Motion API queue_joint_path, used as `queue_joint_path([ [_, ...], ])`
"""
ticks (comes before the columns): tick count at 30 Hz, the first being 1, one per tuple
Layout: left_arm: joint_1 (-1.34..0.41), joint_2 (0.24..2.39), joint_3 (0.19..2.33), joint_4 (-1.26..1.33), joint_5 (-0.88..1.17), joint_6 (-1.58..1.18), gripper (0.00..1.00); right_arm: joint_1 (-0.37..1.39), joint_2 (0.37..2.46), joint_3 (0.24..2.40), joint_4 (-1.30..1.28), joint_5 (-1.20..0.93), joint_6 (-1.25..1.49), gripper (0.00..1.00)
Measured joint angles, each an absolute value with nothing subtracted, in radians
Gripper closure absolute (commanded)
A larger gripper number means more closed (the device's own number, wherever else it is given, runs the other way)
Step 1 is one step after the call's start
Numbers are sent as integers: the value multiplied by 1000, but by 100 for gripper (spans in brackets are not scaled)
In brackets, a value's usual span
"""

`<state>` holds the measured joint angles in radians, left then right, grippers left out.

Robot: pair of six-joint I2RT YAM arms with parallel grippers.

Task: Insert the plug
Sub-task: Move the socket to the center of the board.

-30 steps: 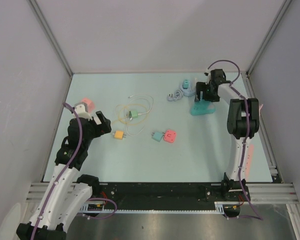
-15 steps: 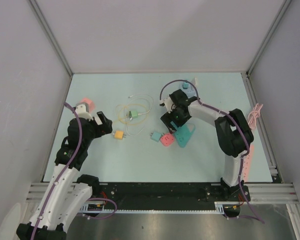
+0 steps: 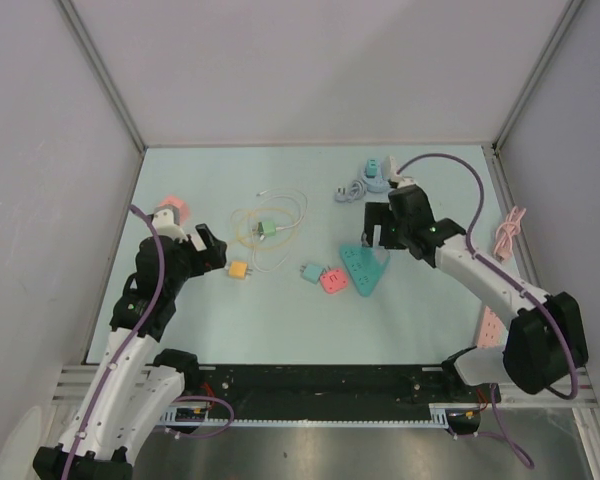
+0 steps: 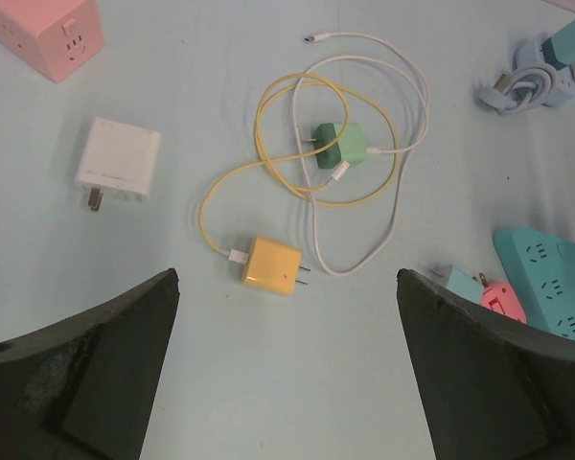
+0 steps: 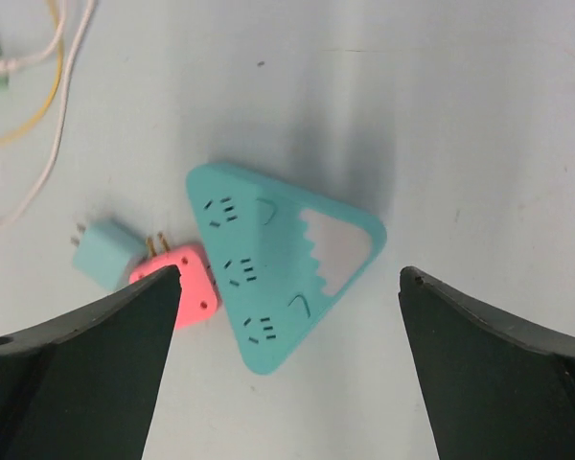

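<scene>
A teal triangular power strip (image 3: 363, 268) (image 5: 278, 268) lies flat mid-table, sockets up. A pink plug (image 3: 334, 280) (image 5: 177, 292) touches its left edge, and a light blue plug (image 3: 312, 272) (image 5: 105, 254) sits just beyond. My right gripper (image 3: 383, 238) (image 5: 289, 276) hovers open above the strip, holding nothing. A yellow plug (image 3: 238, 269) (image 4: 271, 264) on a yellow cable lies just ahead of my left gripper (image 3: 210, 248) (image 4: 287, 307), which is open and empty. A green plug (image 3: 265, 229) (image 4: 340, 146) sits among looped cables.
A pink cube socket (image 4: 53, 34) and a white charger (image 4: 118, 163) lie at the left. Blue adapters with a coiled cable (image 3: 372, 172) sit at the back. A pink cable (image 3: 507, 232) hangs by the right frame rail.
The right arm carried the teal strip from the back right to mid-table, let it go beside the pink plug and drew back up. The left arm stayed still.
</scene>
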<state>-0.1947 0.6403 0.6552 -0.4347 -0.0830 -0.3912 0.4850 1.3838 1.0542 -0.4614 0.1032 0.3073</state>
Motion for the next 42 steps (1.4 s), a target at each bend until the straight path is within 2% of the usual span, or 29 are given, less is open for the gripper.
queue_joint_path([
  [2,-195,641,654,-435,-77,-391,0,467,1339,975,-419,136,419,2],
  [6,-194,641,654,-435,-74,-391,0,470,1340,879,-361,213,626,10],
  [14,-193,649,654,-435,-73,-391,0,472,1462,870,-271,359,925,18],
  [20,-189,654,654,-435,-73,-391,0,474,1556,870,-241,392,1009,24],
  [23,-187,657,654,-435,-73,-391,0,475,1596,870,-207,366,981,29],
  [25,-187,660,654,-435,-72,-391,0,474,1617,870,-179,332,937,36],
  [30,-184,665,654,-435,-70,-391,0,472,1654,890,-89,179,765,39],
  [37,-178,678,654,-435,-62,-391,0,481,1696,942,-31,-61,463,39],
  [40,-178,688,654,-434,-46,-390,0,484,1708,983,-48,-129,351,34],
  [42,-178,694,653,-434,-40,-389,0,484,1717,1023,-64,-160,282,28],
])
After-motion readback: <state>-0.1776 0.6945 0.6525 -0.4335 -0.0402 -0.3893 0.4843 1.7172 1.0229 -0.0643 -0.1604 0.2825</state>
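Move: The teal triangular socket lies nearly under my right hand, about 2 cm to its left, a hair farther out and some 12 cm below. The red plug touching its near-left edge is about 10 cm to the left and 3 cm back of this hand; the teal plug is roughly 15 cm left and 1 cm back, both about 12 cm lower. From my left hand the socket is some 35 cm right, 7 cm ahead and 18 cm below. I sink my right hand about 10 cm while yawing it some 40 degrees clockwise, and partly close the fingers around the socket's pale corner. Then I sweep about 9 cm to the left and a little forward, yawing back counter-clockwise by roughly 50 degrees so the corner swings round with the fingers. Last, I begin to rise a couple of centimetres there, the gap still part-way open. ##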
